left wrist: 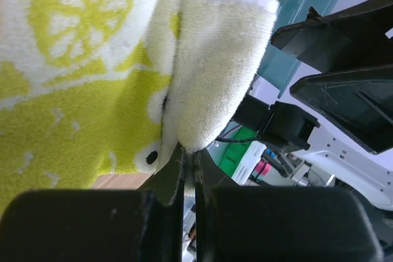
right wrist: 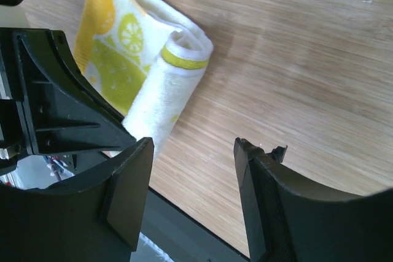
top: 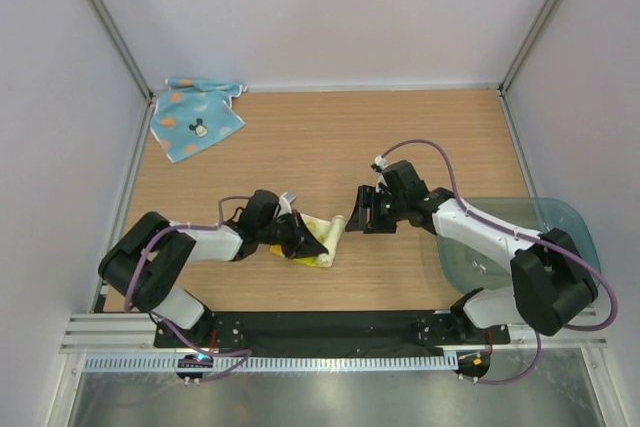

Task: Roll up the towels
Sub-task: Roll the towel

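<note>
The yellow towel (top: 322, 239), printed with lemons, lies partly rolled on the wooden table near the front middle. In the right wrist view the yellow towel (right wrist: 153, 84) shows a rolled white end with a yellow stripe. My left gripper (top: 300, 240) is at the roll's left side. In the left wrist view the left gripper (left wrist: 189, 157) has its jaws pressed together on an edge of the yellow towel (left wrist: 215, 59). My right gripper (top: 362, 210) hangs open just right of the roll, and the right gripper (right wrist: 193, 145) has only bare table between its fingers. The light blue towel (top: 195, 119) lies crumpled at the back left corner.
A clear bluish plastic tub (top: 560, 222) stands at the table's right edge beside the right arm. White walls and metal posts close in the table on three sides. A black rail runs along the near edge.
</note>
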`<state>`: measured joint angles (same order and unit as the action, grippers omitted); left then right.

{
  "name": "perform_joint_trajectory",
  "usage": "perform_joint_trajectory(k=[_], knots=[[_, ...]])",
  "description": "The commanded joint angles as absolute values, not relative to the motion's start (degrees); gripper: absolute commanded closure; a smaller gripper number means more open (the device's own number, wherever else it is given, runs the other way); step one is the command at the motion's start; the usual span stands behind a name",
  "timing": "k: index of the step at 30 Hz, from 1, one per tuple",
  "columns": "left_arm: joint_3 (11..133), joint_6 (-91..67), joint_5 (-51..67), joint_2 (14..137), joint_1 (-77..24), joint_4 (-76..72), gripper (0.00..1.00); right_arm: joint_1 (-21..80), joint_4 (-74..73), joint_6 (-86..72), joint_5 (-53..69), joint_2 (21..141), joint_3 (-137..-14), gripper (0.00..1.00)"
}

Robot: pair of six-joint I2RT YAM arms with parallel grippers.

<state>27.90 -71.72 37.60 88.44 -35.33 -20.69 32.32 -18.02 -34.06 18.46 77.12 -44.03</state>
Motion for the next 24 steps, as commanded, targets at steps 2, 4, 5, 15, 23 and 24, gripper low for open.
perform_joint_trajectory(k=[2,4,5,15,23,24], knots=[[23.91,-75.49,35.42,87.45,-32.7,-19.42,1.0,33.4,-13.01,-35.33,17.4,79.45,-44.21,0.38],[22.77,-75.67,35.77,89.55,-31.82,-19.69,1.0,33.66,-11.78,-35.42,17.4,80.85,-44.3,0.38],[22.59,-75.33,35.95,90.52,-31.82,-19.95,1.0,34.01,-11.34,-35.68,17.4,81.29,-44.47,0.38],[22.5,-73.75,36.65,96.68,-30.32,-20.13,1.0,37.52,-5.55,-36.47,19.07,86.04,-46.32,0.38],[26.01,-69.53,37.53,98.08,-29.71,-13.36,1.0,38.58,4.29,-35.77,21.97,91.92,-45.62,0.37],[26.19,-69.26,37.53,98.09,-29.71,-13.01,1.0,38.76,4.92,-35.6,21.89,92.46,-45.62,0.37]])
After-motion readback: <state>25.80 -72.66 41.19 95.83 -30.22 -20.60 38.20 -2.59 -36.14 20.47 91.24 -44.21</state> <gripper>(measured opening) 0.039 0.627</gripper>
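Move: The left hand, near the table, already pinches the near part of the towel roll, whose middle is about 3 cm ahead, 2 cm right and 1 cm below its fingertips. The flat part of the towel lies roughly 2 cm ahead of the left hand, 4 cm left and 4 cm below. From the open right hand, the roll's middle is about 4 cm back, 6 cm left and 6 cm below; the flat part is some 5 cm back, 12 cm left and 7 cm below. Still pinching the near part of the roll, the shut left fingers carry it down about 4 cm and slightly left against the rest of the towel, rolling some 10 degrees, then hold nearly still. The right hand, fingers kept wide open, sinks and then slides left, ending about 5 cm left and 4 cm lower, close to the roll's far end; contact there can't be made out. ##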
